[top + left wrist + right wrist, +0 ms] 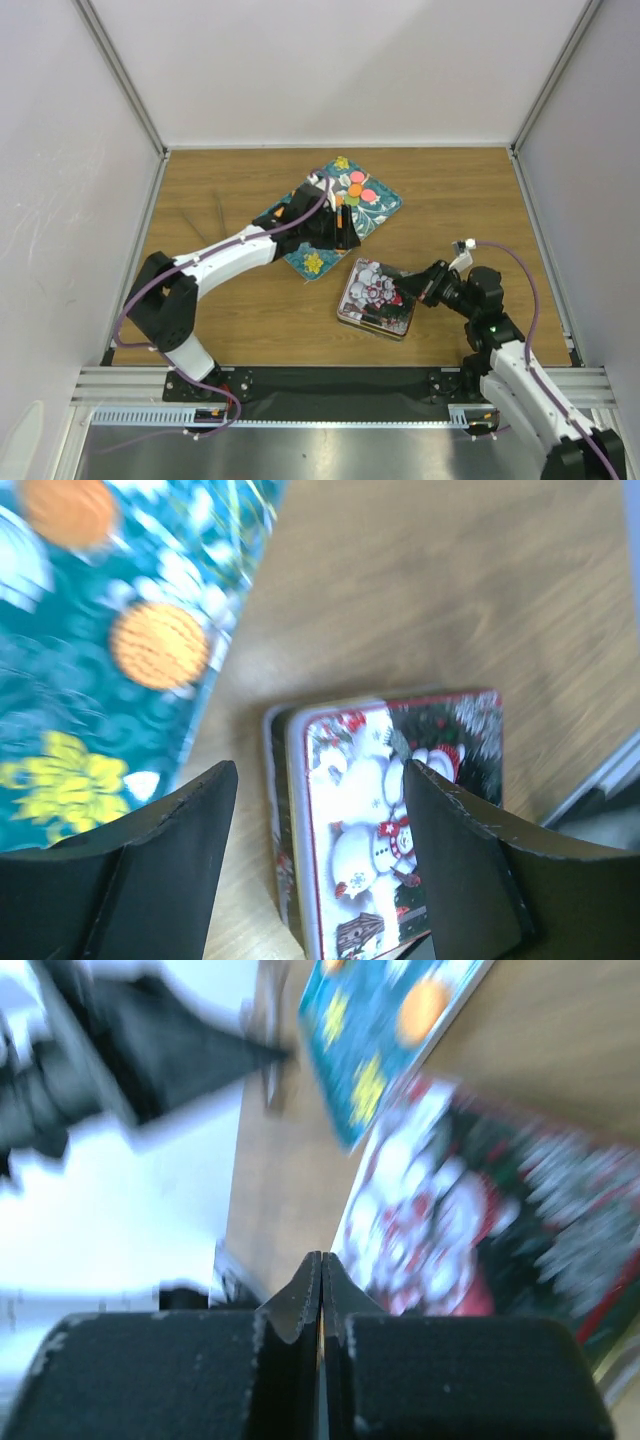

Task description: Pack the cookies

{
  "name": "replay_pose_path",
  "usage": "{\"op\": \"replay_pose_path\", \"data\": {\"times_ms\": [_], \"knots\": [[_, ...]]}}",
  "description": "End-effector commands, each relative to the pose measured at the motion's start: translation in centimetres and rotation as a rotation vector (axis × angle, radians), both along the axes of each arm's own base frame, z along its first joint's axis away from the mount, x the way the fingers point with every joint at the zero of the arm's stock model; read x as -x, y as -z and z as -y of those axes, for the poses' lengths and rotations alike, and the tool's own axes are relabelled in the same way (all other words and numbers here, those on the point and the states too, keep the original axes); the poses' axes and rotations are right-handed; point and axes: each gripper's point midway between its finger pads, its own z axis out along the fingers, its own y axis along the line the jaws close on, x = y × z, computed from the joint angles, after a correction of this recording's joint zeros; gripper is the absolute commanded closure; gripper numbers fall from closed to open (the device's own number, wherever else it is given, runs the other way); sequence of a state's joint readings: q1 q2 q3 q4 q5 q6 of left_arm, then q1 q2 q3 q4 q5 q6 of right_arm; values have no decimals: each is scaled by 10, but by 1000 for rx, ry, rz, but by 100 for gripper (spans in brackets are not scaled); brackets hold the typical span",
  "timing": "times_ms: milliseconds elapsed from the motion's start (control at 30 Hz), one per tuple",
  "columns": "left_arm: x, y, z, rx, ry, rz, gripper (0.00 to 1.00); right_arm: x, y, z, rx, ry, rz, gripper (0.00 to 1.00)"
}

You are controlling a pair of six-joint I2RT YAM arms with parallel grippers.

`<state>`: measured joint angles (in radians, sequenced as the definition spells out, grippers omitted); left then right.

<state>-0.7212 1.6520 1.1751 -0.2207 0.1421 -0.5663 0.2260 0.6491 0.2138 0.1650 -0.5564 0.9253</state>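
Note:
The cookies (356,188) lie spread over the teal floral tray (300,262): orange, pink and green discs. Two orange ones (158,645) show in the left wrist view, two (422,1010) in the right wrist view. A closed tin with a snowman lid (375,297) sits in front of the tray. My left gripper (348,236) hovers over the tray's near right part, open and empty (318,775), with the tin (395,810) seen between its fingers. My right gripper (412,291) is at the tin's right edge, shut (321,1260), the tin (470,1230) just ahead.
The wooden table (230,310) is walled by white panels on three sides, with a metal rail along its near edge (320,382). The tray's yellow flower prints (70,785) are not cookies. My left arm (220,258) stretches across the table's left half.

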Motion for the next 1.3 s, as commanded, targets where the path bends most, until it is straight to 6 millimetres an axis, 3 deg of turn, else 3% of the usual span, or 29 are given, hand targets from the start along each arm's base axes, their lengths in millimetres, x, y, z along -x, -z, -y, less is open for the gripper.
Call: {"op": "replay_pose_path", "data": {"times_ms": [0, 300, 333, 433, 567, 667, 800, 867, 900, 967, 1000, 1033, 1100, 1167, 1233, 1267], "knots": [[-13, -56, -6, 81, -15, 107, 27, 27, 8, -12, 21, -33, -27, 100], [-9, -70, -10, 116, -12, 122, 27, 53, 53, -41, 28, -108, -58, 100], [-8, -68, -11, 111, -11, 120, 27, 60, 69, -42, 57, -125, -86, 100], [-5, -67, -12, 113, -8, 121, 27, 64, 88, -39, 65, -117, -114, 100], [-4, -67, -13, 116, -8, 120, 27, 66, 90, -36, 79, -108, -113, 100], [-2, -68, -13, 121, -1, 120, 27, 62, 79, -31, 107, -95, -78, 100], [2, -85, -15, 146, 4, 145, 27, 48, 30, -28, 103, -82, 14, 97], [5, -92, -18, 153, -1, 153, 27, 47, 25, -22, 144, -77, -13, 93], [8, -94, -20, 155, 1, 157, 27, 38, 5, -18, 160, -55, 27, 86], [16, -111, -27, 180, -1, 188, 27, 30, -8, -8, 211, -16, 24, 72], [22, -108, -30, 180, -1, 183, 27, 19, -35, -4, 218, 10, 62, 57], [29, -123, -36, 208, 1, 216, 27, 14, -43, 0, 250, 18, 92, 47], [40, -119, -44, 208, 6, 214, 26, 7, -59, 6, 282, 35, 100, 33], [53, -128, -55, 221, 14, 246, 26, -6, -85, 13, 312, 64, 125, 6], [64, -118, -67, 192, 13, 240, 26, -19, -106, 20, 334, 90, 147, 0], [72, -124, -76, 196, 16, 273, 26, -21, -107, 22, 348, 93, 133, 0]]}}
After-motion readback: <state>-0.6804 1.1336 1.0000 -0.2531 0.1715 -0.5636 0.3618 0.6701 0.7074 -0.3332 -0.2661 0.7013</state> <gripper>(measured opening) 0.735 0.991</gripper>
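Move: The closed cookie tin's middle lies some 4 cm ahead of my right hand, about 4 cm to its left and 11 cm below. From the tin's middle, the nearest orange cookie sits roughly 14 cm farther out and 8 cm to the left; the patterned tray's middle is about 21 cm farther out and 12 cm left of the tin. From my left hand, the tin is about 11 cm back, 7 cm right and 10 cm below. My right hand, fingers shut, swings back and left and sinks about 7 cm to the near side of the tin lid, turning slightly counter-clockwise. It lingers low there, then lifts away forward, up and a little right, turning back and opening wide. Meanwhile my open left hand backs off up from the tin, about 12 cm higher, finally drawing back and left. ##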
